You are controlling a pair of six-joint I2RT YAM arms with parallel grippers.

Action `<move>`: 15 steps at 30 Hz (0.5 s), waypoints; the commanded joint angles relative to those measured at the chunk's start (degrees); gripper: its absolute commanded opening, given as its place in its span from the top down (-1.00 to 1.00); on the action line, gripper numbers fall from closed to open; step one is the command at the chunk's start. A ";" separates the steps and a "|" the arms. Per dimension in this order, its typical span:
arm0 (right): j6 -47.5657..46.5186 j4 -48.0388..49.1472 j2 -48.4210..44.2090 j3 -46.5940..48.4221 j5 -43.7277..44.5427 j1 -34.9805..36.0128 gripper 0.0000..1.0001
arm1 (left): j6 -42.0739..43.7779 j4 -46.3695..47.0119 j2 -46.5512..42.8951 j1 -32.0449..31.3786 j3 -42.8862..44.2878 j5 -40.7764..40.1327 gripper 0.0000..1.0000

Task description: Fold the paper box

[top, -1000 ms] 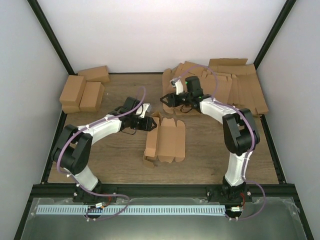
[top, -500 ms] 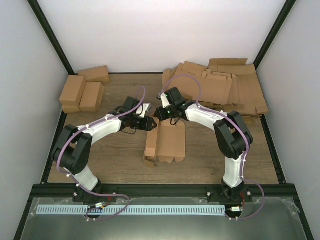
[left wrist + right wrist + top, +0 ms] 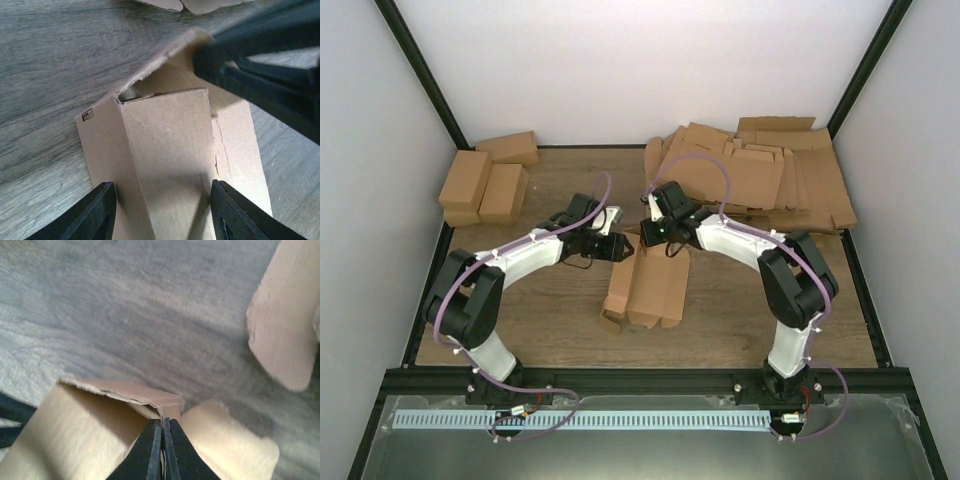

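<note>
The paper box (image 3: 650, 290) lies partly folded mid-table, with one long panel raised and end flaps loose. My left gripper (image 3: 617, 250) reaches it from the left. In the left wrist view its fingers (image 3: 97, 212) stand on both sides of the raised panel (image 3: 165, 135) and press on it. My right gripper (image 3: 655, 235) is at the box's far end. In the right wrist view it (image 3: 163, 422) is shut on the thin edge of a flap of the paper box (image 3: 90, 425). Its black fingers (image 3: 260, 65) also show in the left wrist view.
A heap of flat brown cardboard sheets (image 3: 770, 175) covers the back right of the table. Three folded brown cartons (image 3: 485, 180) stand at the back left. A rounded cardboard flap (image 3: 285, 335) lies just right of the right gripper. Black frame posts line the table's sides.
My right arm swung from the sheet heap down to the box's far end and its jaws closed on a flap. The box's near end shifted a little left. The left arm stayed put.
</note>
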 commanded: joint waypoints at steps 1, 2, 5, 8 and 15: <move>3.83 -1.53 -5.45 -2.57 0.77 1.76 0.98 | -0.45 0.07 0.37 0.23 0.02 0.73 -0.08; 4.67 -1.97 -5.85 -3.02 1.03 2.06 0.98 | -0.54 0.34 0.29 0.23 -0.22 0.85 -0.08; 7.93 -2.91 -6.30 -4.23 1.37 3.11 0.98 | -0.73 0.94 0.22 0.23 -0.59 1.67 -0.08; 10.70 -1.72 -6.51 -6.61 -1.47 3.68 0.96 | -0.69 1.44 0.27 0.24 -1.08 2.73 -0.08; 12.06 7.88 -11.84 -16.42 -7.28 3.83 0.43 | 2.31 -0.64 1.16 0.23 -0.21 7.28 -0.08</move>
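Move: My right fingers are already shut on the free edge of the box's far end flap. The box's far corner, round which the flap is to bend, lies about 4 cm back, 2 cm left and 2 cm below them; the flat panel's middle is some 12 cm back, 3 cm right and 8 cm lower. From my left hand, which straddles the box's narrow top, the pinched edge is roughly 3 cm ahead, 5 cm right and 1 cm up. I draw the pinched flap edge back towards myself with my right hand, round the far corner and along the box's right side, about 6 cm in all and sinking 1 to 2 cm late on. The wrist tips the fingers some 10 degrees back under the hand, and over the last stretch they part slightly to ease the pinch. My left hand keeps straddling the box, drifting back about 1 cm. ##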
